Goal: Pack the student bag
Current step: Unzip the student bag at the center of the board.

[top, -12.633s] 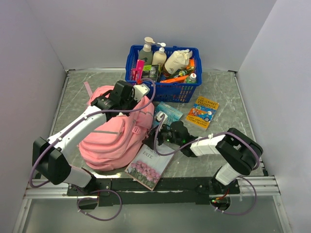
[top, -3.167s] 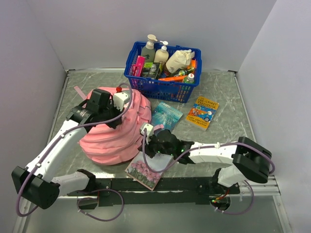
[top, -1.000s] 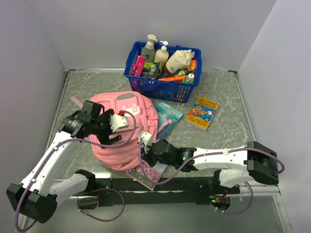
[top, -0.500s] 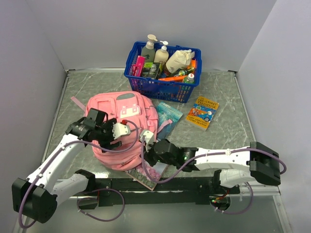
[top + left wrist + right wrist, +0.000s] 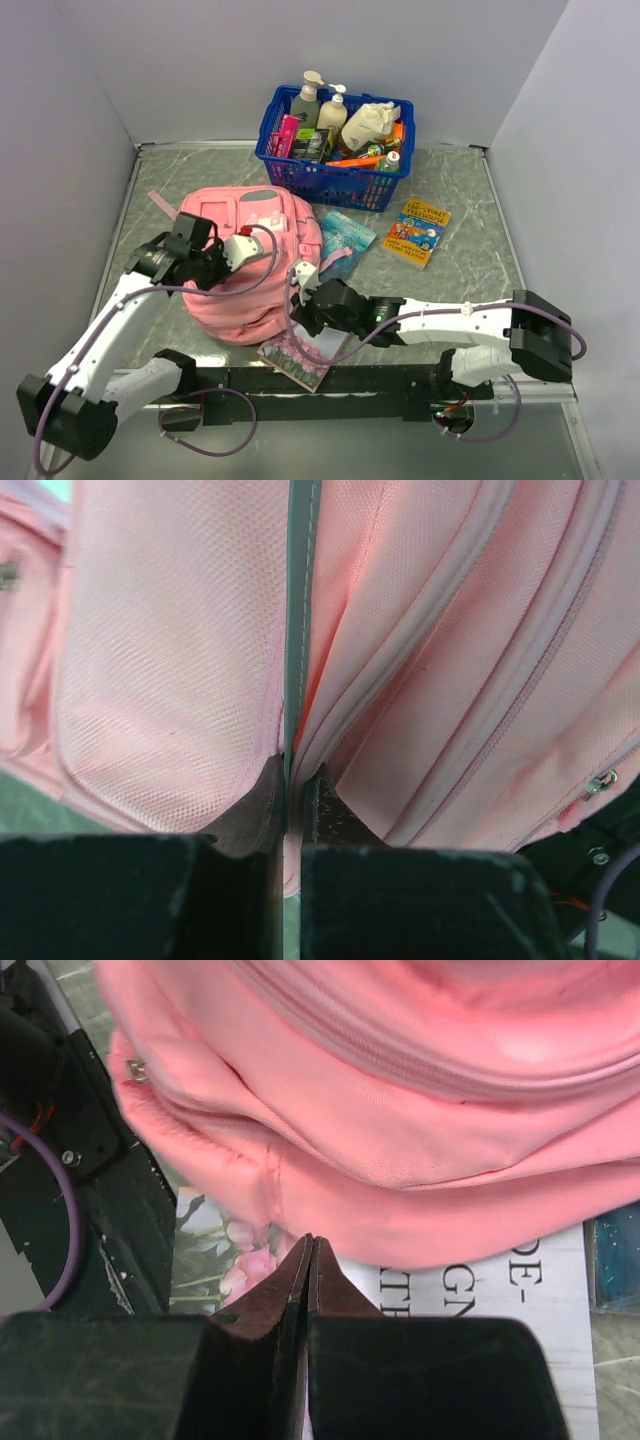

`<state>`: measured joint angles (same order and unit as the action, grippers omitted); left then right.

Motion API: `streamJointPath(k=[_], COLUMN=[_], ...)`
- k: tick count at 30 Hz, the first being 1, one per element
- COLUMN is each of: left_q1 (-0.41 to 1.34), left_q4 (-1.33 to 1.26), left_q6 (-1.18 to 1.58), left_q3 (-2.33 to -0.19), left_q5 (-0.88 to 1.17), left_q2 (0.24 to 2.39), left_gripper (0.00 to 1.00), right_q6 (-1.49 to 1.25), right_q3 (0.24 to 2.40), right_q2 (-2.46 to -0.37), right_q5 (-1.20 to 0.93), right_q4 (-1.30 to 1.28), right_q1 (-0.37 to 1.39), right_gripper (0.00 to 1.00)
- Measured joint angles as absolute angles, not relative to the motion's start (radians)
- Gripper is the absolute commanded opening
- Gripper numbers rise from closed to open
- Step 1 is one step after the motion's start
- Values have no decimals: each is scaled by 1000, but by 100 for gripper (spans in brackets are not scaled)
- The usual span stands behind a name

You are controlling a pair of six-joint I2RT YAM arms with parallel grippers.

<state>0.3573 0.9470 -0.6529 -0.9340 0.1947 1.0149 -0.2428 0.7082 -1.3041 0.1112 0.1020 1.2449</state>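
Observation:
The pink student bag point(image 5: 262, 235) lies front-up on the table at centre left. My left gripper point(image 5: 207, 268) presses into its left side. In the left wrist view the gripper point(image 5: 293, 780) is shut on a fold of the bag point(image 5: 170, 660), pinching a grey-edged seam point(image 5: 300, 600) between the pads. My right gripper point(image 5: 300, 298) sits at the bag's near right edge. In the right wrist view it point(image 5: 311, 1245) is shut, tips just under the bag's bottom edge point(image 5: 420, 1210) with nothing visible between them, over a flower-cover book point(image 5: 470, 1280).
The flower-cover book point(image 5: 300, 358) lies partly under the bag at the near edge. A teal item point(image 5: 345, 232) and a yellow-orange book point(image 5: 417, 232) lie to the right. A blue basket point(image 5: 335, 185) of bottles stands at the back.
My left gripper was open a second ago and has now shut on the bag's fabric. The bag has shifted a little, and the right gripper is now shut at its near edge.

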Motion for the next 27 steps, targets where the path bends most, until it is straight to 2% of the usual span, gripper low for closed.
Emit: streamJointPath(k=[12, 20, 21, 22, 23, 25, 26, 27], left_q1=[340, 329, 329, 329, 329, 331, 331, 332], left_q4=[1192, 1234, 1221, 1206, 1177, 1123, 1102, 1082], left_q6=[-551, -501, -491, -484, -479, -476, -476, -476], left_q3=[-1221, -1239, -1232, -1221, -1198, -1142, -1115, -1088], left_q5=[224, 281, 284, 287, 291, 295, 299, 303], left_q2=[916, 941, 945, 948, 949, 961, 970, 984], left_gripper=[1, 1, 1, 1, 1, 1, 1, 1], right_q6=[-266, -222, -215, -210, -208, -211, -205, -203], right_q3=[899, 1308, 1332, 1336, 1326, 1255, 1193, 1125], right_q2=[-1494, -1743, -1752, -1750, -1740, -1697, -1664, -1626], right_q5=[-13, -122, -125, -125, -123, -113, -105, -92], right_q4=[24, -109, -113, -111, -111, -82, -63, -42], right_q1=[1130, 950, 941, 932, 925, 917, 915, 915], right_gripper=[0, 0, 4, 12, 38, 55, 71, 76])
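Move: The left gripper already pinches a fold of the student bag beside its grey-green trim; the bag's middle lies about 3 cm ahead, 4 cm right and 6 cm below. From the right gripper, shut and empty, that middle is roughly 10 cm ahead, 7 cm left and 5 cm down. The flower-covered book, partly under the bag, is some 4 cm back, 5 cm right and 11 cm below; the teal book about 15 cm ahead, 12 cm right and 12 cm below. Keep the left gripper shut on the fold and haul it up about 9 cm, then a little back, before letting it sink by half that rise. Meanwhile sweep the right gripper some 15 cm forward along the bag's right side, rising slightly, then ease it right and down and open the fingers halfway close by the bag's edge. ##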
